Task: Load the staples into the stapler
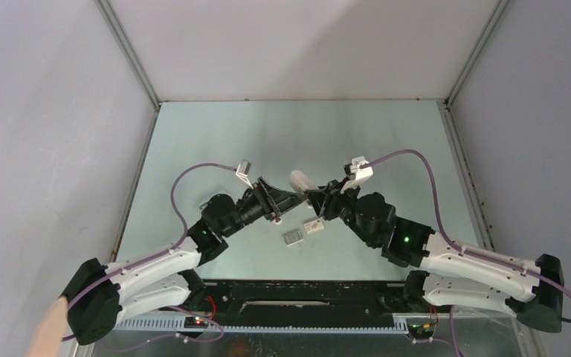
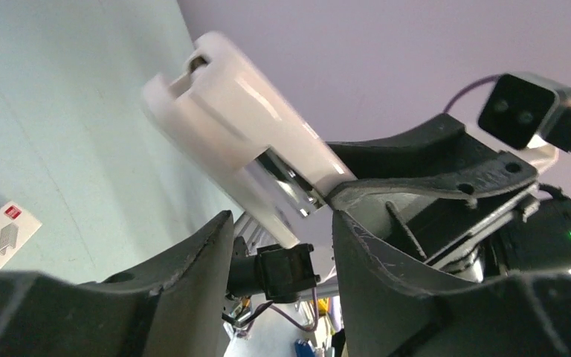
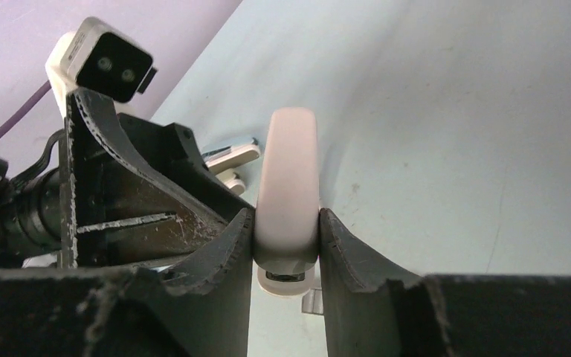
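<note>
The white stapler point(image 1: 299, 181) hangs above the table's middle with my right gripper point(image 1: 315, 198) shut on its front end. In the right wrist view the stapler point(image 3: 288, 171) is pinched between both fingers of that gripper point(image 3: 286, 223). From the left wrist view the stapler point(image 2: 238, 126) stands hinged apart, its metal channel showing between the two white arms. My left gripper point(image 2: 282, 223) is open just short of the stapler's lower tip, with nothing between its fingers. The grey staples point(image 1: 294, 237) lie flat on the table below both grippers.
A little white box point(image 1: 313, 226) with a reddish mark lies beside the staples; it also shows at the left edge of the left wrist view point(image 2: 0, 234). The two arms meet nose to nose over the table's middle. Grey walls close the table on three sides.
</note>
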{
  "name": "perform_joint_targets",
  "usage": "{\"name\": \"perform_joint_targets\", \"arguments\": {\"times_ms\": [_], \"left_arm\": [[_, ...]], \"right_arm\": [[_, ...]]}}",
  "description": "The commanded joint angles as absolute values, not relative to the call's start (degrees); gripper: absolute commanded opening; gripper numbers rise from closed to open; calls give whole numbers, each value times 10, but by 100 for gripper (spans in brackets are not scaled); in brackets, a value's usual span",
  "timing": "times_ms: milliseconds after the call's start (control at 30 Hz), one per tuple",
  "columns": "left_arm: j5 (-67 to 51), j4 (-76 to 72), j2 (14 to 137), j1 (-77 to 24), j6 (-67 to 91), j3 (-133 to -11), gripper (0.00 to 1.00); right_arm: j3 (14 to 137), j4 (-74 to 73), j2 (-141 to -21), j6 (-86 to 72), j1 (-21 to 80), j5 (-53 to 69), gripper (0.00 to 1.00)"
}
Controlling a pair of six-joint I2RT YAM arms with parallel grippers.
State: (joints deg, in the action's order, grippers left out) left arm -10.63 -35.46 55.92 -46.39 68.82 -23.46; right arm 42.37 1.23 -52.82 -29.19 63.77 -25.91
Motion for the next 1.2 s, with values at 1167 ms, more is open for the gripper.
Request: {"name": "perform_joint_targets", "arguments": {"times_ms": [1167], "left_arm": [[-23,-290,602,-471,683,-273,24]], "right_arm": [[432,150,-599,-175,718,-341,0]]}}
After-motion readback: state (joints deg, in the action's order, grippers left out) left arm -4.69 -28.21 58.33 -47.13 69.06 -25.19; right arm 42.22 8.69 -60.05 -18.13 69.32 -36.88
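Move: The right hand already grips the open stapler, whose middle lies about 3 cm ahead and 3 cm left of it; from the left hand that middle is some 4 cm ahead, neither left nor right, at about its height. On the table some 18 cm below the left hand, the staple tray is about 1 cm ahead and 2 cm left, the staples box 4 cm ahead and 4 cm right, and the small stapler 8 cm ahead and 7 cm left. Left hand sinks 3 cm, closing its fingertips around the stapler's near leg end; right, gripping, tilts some 10 degrees. ##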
